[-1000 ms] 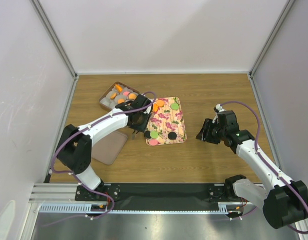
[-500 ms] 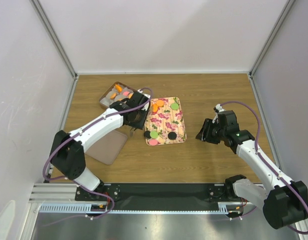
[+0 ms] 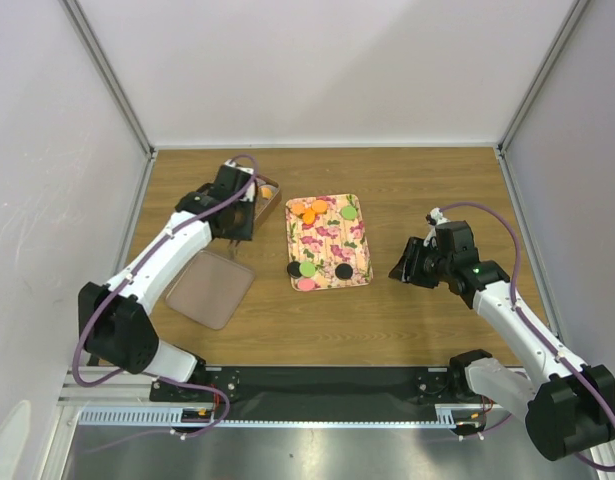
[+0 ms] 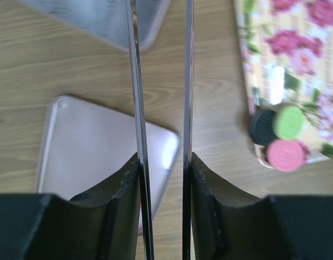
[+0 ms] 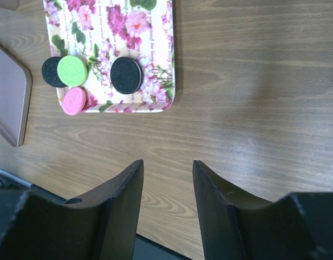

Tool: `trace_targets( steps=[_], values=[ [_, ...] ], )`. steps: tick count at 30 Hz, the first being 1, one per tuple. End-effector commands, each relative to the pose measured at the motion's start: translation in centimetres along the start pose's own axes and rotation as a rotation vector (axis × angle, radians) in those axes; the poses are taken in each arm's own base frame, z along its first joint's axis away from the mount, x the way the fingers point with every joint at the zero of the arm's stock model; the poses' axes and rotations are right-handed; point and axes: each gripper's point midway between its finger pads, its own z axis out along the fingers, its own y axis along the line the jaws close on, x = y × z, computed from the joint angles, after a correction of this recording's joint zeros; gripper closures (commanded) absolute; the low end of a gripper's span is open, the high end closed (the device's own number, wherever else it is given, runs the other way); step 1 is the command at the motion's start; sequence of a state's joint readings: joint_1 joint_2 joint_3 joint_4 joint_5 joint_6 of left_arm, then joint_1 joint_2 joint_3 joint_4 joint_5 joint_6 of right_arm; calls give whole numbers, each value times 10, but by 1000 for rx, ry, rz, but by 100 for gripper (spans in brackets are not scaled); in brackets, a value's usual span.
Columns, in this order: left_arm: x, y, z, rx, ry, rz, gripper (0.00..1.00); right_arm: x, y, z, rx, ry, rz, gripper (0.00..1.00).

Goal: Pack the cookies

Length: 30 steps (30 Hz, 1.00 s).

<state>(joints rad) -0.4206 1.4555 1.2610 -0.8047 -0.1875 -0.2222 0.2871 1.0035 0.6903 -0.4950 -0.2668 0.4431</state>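
Note:
The cookies lie on the floral tray (image 3: 329, 240): orange ones (image 3: 309, 209) and a green one (image 3: 347, 212) at the far end. At the near end are black (image 5: 127, 75), green (image 5: 72, 70) and pink (image 5: 74, 101) ones. My left gripper (image 3: 238, 222) hangs over the brown box (image 3: 271, 192) and hides most of it. One orange cookie (image 3: 264, 187) shows in the box. In the left wrist view the gripper's two thin blades (image 4: 135, 81) stand a narrow gap apart and run off the top edge. No cookie shows between them. My right gripper (image 5: 167, 162) is open and empty, right of the tray.
A flat brownish lid (image 3: 209, 290) lies on the wooden table, near the left arm and left of the tray. White side walls with metal posts enclose the table on three sides. The arm bases and a rail run along the near edge.
My left arm has swung away from the tray's left edge, leftward and farther back, and now covers the box. The right arm has not moved.

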Motion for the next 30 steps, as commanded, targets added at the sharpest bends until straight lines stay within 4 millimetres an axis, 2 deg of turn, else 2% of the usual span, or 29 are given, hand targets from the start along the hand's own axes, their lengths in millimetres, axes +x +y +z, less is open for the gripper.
trace_targets(
  steps=[1, 5, 11, 23, 30],
  values=[
    [-21, 29, -18, -50, -66, -39, 61, -6, 12, -2, -62, -20, -25, 52],
    [-22, 60, -14, -120, -49, -93, 60, -7, 14, -2, -74, -21, -24, 52],
    [-19, 91, 1, -209, 5, -128, 60, -5, 19, -4, -98, -20, -31, 52],
    [-20, 118, 20, -259, 50, -173, 60, 1, 25, -5, -106, -9, -58, 52],
    [-31, 120, 28, -242, 39, -182, 60, 2, 26, -5, -105, -9, -64, 52]
  ],
)
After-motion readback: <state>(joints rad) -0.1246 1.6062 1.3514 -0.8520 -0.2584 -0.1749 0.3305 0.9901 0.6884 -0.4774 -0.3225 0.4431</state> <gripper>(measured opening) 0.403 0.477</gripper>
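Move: The left hand, gripping the tongs, has the cookie box's middle about 16 cm ahead, 3 cm left and 13 cm below; the empty cup at its left corner is 15 cm ahead, 9 cm left. The brown tray is 8 cm back, 9 cm left; the floral tray 4 cm ahead, 20 cm right. From the right hand, the box is about 26 cm ahead and 39 cm left. Left hand swings the gripped tongs 11 cm left towards the box's left corner, turning counter-clockwise, edging forward, finally sinking. ##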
